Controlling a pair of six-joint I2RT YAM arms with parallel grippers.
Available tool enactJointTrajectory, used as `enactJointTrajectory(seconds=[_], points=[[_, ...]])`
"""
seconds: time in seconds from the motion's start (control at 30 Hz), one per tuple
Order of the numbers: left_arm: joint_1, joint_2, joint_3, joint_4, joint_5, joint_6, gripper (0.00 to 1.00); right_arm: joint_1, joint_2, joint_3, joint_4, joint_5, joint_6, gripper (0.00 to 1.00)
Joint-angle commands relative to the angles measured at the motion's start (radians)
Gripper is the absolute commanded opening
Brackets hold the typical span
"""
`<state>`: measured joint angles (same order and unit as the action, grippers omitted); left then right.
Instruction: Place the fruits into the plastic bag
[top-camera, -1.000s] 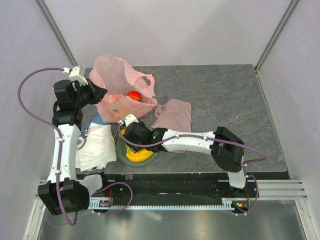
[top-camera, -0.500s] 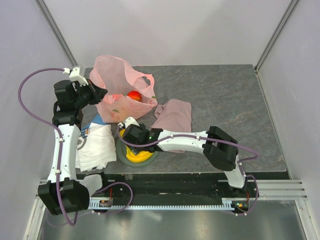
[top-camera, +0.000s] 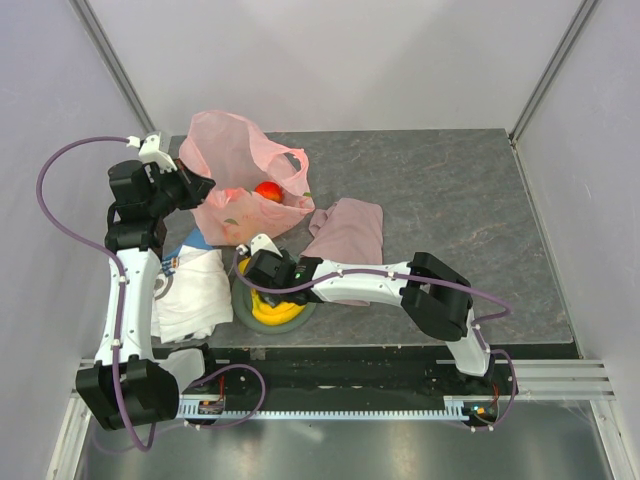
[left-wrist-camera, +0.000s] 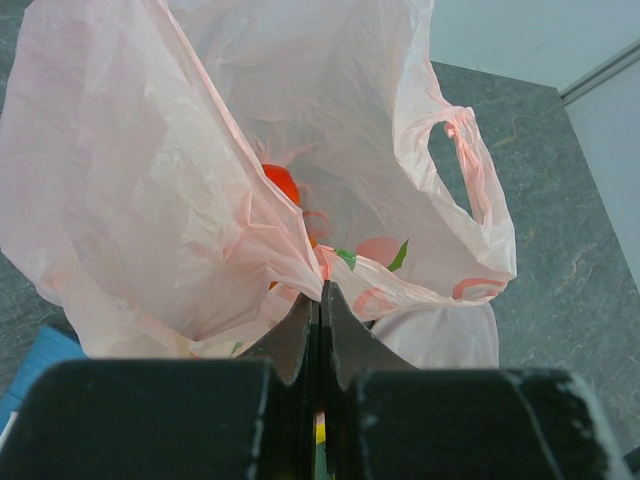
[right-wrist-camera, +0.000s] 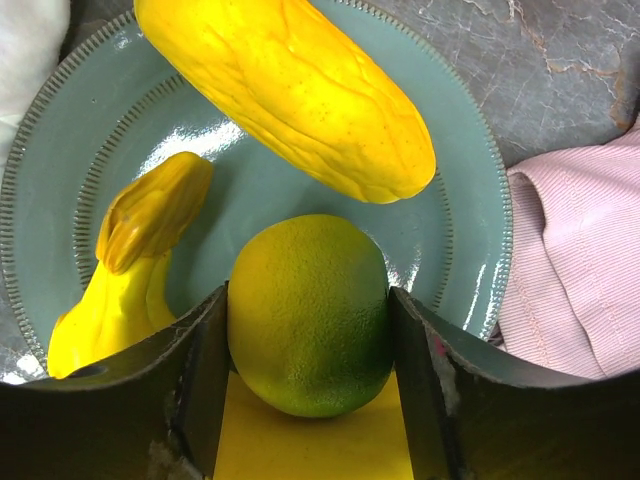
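The pale-pink plastic bag (top-camera: 235, 160) stands at the back left, its mouth held up by my left gripper (left-wrist-camera: 320, 290), which is shut on the bag's rim (left-wrist-camera: 300, 265). A red round fruit (top-camera: 267, 191) shows inside the bag (left-wrist-camera: 282, 185). On the grey-green plate (right-wrist-camera: 470, 200) lie a yellow oblong fruit (right-wrist-camera: 290, 90), a bunch of bananas (right-wrist-camera: 130, 270) and a small green-yellow fruit (right-wrist-camera: 310, 315). My right gripper (right-wrist-camera: 308, 295) reaches down over the plate (top-camera: 243, 312), both fingers pressed against the sides of the green-yellow fruit, which rests on the bananas.
A dusty-pink cloth (top-camera: 350, 232) lies just right of the plate, touching its rim (right-wrist-camera: 580, 260). A white cloth (top-camera: 190, 295) over a blue item lies to the plate's left. The grey table's right half (top-camera: 460, 210) holds nothing.
My right gripper has slid a little left and lower over the plate, and its fingers have narrowed onto the green-yellow fruit. The left arm and the bag have not moved.
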<state>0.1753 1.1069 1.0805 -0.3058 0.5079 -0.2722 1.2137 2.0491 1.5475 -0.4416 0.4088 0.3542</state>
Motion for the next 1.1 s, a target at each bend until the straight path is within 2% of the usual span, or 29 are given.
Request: enactJointTrajectory(seconds=[0.0,0.2,0.6,0.73,0.87,1.07], points=[[0.001,-0.018,0.001,0.019,0.009,0.016,0.02,0.0,-0.001,0.033,-0.009,0.031,0.002,0.59],[0.001,-0.018,-0.002,0.019,0.009,0.014,0.02,0.0,-0.038,0.008,0.026,0.024,0.0,0.51],[0.001,-0.016,-0.004,0.022,0.011,0.013,0.02,-0.006,-0.196,-0.121,0.181,0.012,0.006,0.45],[0.001,-0.016,-0.004,0.02,0.011,0.011,0.01,-0.022,-0.338,-0.269,0.343,-0.094,0.0,0.45],[0.001,-0.016,-0.002,0.024,0.014,0.01,0.02,-0.072,-0.42,-0.319,0.434,-0.178,0.011,0.45],[0.0,-0.019,-0.007,0.028,0.023,0.008,0.02,-0.253,-0.487,-0.334,0.604,-0.431,0.063,0.45]])
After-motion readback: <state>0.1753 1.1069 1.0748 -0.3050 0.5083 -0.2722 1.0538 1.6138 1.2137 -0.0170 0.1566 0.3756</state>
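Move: The right hand already has the green mango between its fingers, low over the plate. The plastic bag's open mouth lies about 20 cm ahead of it, 5 cm to its left and 10 cm higher. The long yellow fruit is some 5 cm ahead and 4 cm left, the bananas 5 cm back and a touch right. From the left hand, which holds the bag's rim, the mouth is about 8 cm ahead, 7 cm right and 12 cm lower. Keeping its grip on the green mango, the right hand lingers at the plate, then lifts ever faster by about 14 cm, easing a little right and only at the very end swinging forward towards the bag's mouth. As it climbs, the wrist rolls some 30 degrees, left side up, so the fingers point more to the left and less steeply down, while the left hand stays still and keeps pinching the rim to hold the bag up. ##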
